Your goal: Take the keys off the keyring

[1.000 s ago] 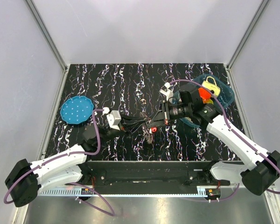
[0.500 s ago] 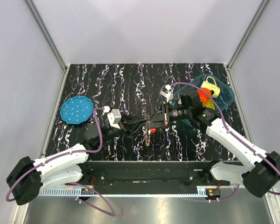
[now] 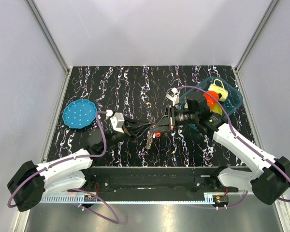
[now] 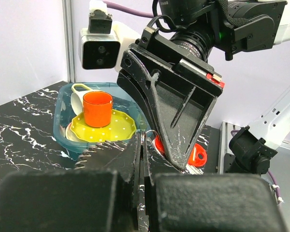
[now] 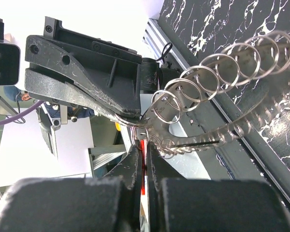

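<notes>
Both grippers meet above the table's middle. My left gripper (image 3: 151, 126) (image 4: 143, 137) is shut on the thin keyring (image 4: 149, 132) (image 5: 130, 122). My right gripper (image 3: 160, 127) (image 5: 145, 145) faces it, shut on the flat red piece (image 5: 143, 159) (image 4: 199, 155) (image 3: 157, 134). The keys (image 3: 149, 140) (image 5: 241, 121) (image 4: 99, 151) hang from the ring in a grey toothed arc, each on its own small wire loop. They droop below the two grippers, off the table.
A teal bin (image 3: 234, 99) at the back right holds a yellow plate (image 4: 104, 128), an orange cup (image 3: 211, 98) (image 4: 97, 108) and a pale mug (image 3: 217, 88). At the left edge lies a blue disc (image 3: 79, 114). The black rail runs along the near edge.
The hanging bunch of keys has swung slightly to the left. Both grippers stay shut and nearly still, nose to nose.
</notes>
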### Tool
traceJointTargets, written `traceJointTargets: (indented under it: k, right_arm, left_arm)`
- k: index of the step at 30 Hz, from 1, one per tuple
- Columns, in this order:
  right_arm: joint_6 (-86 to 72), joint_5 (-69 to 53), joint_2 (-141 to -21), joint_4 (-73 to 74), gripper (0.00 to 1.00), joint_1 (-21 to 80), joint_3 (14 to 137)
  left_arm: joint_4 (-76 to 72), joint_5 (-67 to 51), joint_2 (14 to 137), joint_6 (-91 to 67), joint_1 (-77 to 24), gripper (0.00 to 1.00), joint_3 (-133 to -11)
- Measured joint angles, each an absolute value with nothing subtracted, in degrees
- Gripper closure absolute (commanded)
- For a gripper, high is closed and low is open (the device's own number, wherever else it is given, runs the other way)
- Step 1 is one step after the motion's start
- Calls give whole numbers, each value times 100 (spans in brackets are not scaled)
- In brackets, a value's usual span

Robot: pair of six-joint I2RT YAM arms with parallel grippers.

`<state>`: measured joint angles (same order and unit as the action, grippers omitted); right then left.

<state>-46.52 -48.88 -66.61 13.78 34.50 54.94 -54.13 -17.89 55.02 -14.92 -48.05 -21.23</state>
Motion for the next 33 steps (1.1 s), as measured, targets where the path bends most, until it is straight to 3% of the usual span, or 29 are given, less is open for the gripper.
traceJointTargets:
  k: [15, 33]
  right_arm:
    - [-5262, -4904, -6866, 438, 100, 3441, 5140]
    - [-3940, -4762, -7441, 1684, 100, 3439, 5592]
  left_arm:
    - [-5513, -1643, 5522, -1450, -4770, 100, -2091]
    - [-6176, -1745, 5293, -1319, -4762, 100, -2008]
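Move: The left fingers already pinch the small wire ring at their tips, and the red key threaded on it, held by the right hand, is centred about 3 cm back, 2 cm right and 2 cm below them. The big ring hangs roughly 6 cm below the left fingertips, 1 cm ahead and 2 cm to the right. From the right hand, the small ring is about 1 cm ahead, 1 cm left and 2 cm above, and the big ring 2 cm ahead, straight in line sideways, and 4 cm below. Keeping its pinch on the red key, the right hand first eases about 1 cm forward and left against the small ring held in the left fingers, then drops quickly, some 5 cm down, away from the left fingertips, ending nearly 2 cm forward of where it began. As it drops, the left hand goes up about 3.5 cm and a little left, tilting slightly, and its tips come free of the small ring and shut on nothing. ##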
